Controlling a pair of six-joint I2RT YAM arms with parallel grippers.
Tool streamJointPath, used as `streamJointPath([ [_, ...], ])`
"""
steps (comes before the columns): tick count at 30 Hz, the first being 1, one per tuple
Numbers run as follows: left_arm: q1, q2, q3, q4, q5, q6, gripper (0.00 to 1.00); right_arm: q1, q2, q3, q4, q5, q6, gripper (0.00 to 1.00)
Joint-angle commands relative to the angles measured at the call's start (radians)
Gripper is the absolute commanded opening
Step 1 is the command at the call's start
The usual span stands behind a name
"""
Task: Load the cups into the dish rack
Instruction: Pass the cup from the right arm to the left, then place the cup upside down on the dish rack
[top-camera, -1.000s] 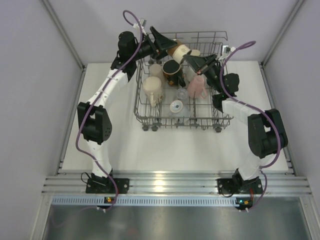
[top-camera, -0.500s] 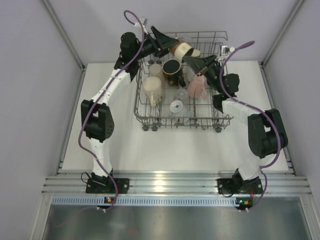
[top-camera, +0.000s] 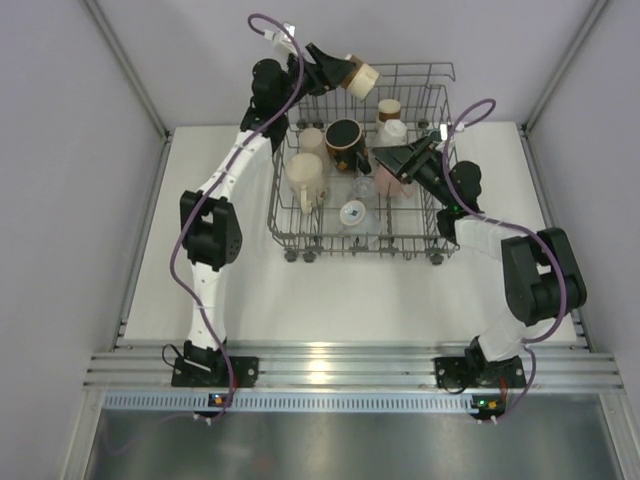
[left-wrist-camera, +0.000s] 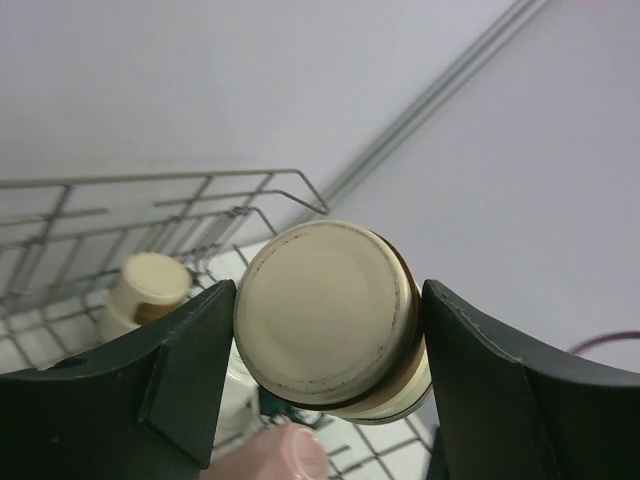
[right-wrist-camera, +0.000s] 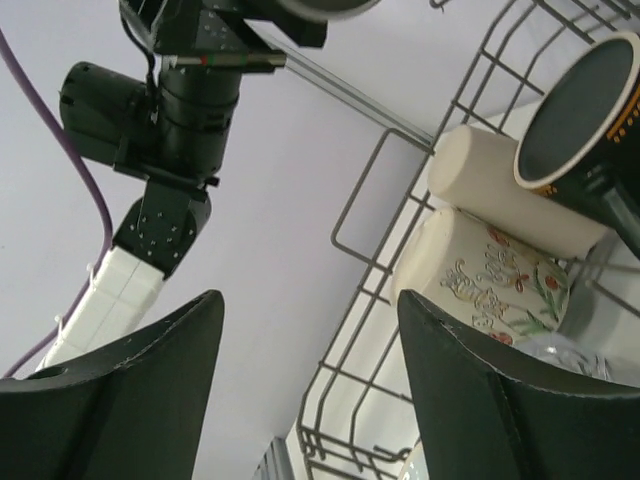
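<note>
My left gripper (top-camera: 348, 73) is shut on a cream cup with a brown band (top-camera: 362, 78) and holds it in the air above the far left rim of the dish rack (top-camera: 284, 234). In the left wrist view the cup's pale base (left-wrist-camera: 325, 310) faces the camera, squeezed between both fingers (left-wrist-camera: 185, 370). My right gripper (top-camera: 384, 156) stands open and empty over the rack's right side, just above a pink cup (top-camera: 393, 184). In its wrist view the gripper (right-wrist-camera: 310, 300) has rack wire (right-wrist-camera: 360, 230) and cups behind it.
The rack holds a cream mug (top-camera: 305, 180), a black mug (top-camera: 343, 138), a white cup (top-camera: 391, 130), a clear glass (top-camera: 365, 187) and a pink cup (top-camera: 352, 212). The right wrist view shows a floral mug (right-wrist-camera: 495, 275) and a dark mug (right-wrist-camera: 585, 110). Bare table lies on both sides.
The right gripper opened, let go of the brown-banded cup and drew back over the rack. The left gripper closed on that cup and moved it toward the far side.
</note>
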Motion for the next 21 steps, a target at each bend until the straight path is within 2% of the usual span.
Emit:
streamJointPath([
  [1, -0.015, 0.013, 0.058, 0.043, -0.144, 0.259, 0.0, -0.007, -0.142, -0.044, -0.032, -0.034, -0.075, 0.71],
  [4, -0.023, 0.045, 0.064, 0.064, -0.241, 0.385, 0.0, -0.007, -0.22, -0.052, -0.139, -0.039, -0.136, 0.71],
  [9, -0.034, 0.117, 0.079, 0.146, -0.405, 0.505, 0.0, -0.007, -0.34, -0.055, -0.342, 0.009, -0.281, 0.72],
  [12, -0.041, 0.18, 0.124, 0.155, -0.436, 0.573, 0.0, -0.006, -0.371, -0.048, -0.425, 0.04, -0.345, 0.73],
  [16, -0.086, 0.249, 0.173, 0.172, -0.52, 0.771, 0.0, -0.007, -0.406, -0.051, -0.445, 0.067, -0.385, 0.74],
  [21, -0.091, 0.303, 0.175, 0.238, -0.536, 0.776, 0.0, -0.007, -0.368, -0.037, -0.434, 0.041, -0.373, 0.74],
])
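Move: The left gripper already holds the brown-and-white cup high over the rack. The free rack spot behind the black mug lies about 14 cm ahead and 20 cm below it, almost in line. The black mug stands some 8 cm nearer than that spot, the brown-based cup about 10 cm to the spot's right and 4 cm farther out, the pale cup roughly 8 cm nearer and 7 cm left of the spot. From the empty right gripper the spot is some 28 cm ahead, 11 cm left, 10 cm lower. Bring the left gripper with the cup down about 13 cm and forward about 10 cm, easing forward first and then sinking faster, towards the spot behind the black mug. Swing the fingers counter-clockwise to point more nearly forward and roll the left side up some 30 degrees, keeping the grip. Draw the open right gripper back about 5 cm and slightly right and up. ##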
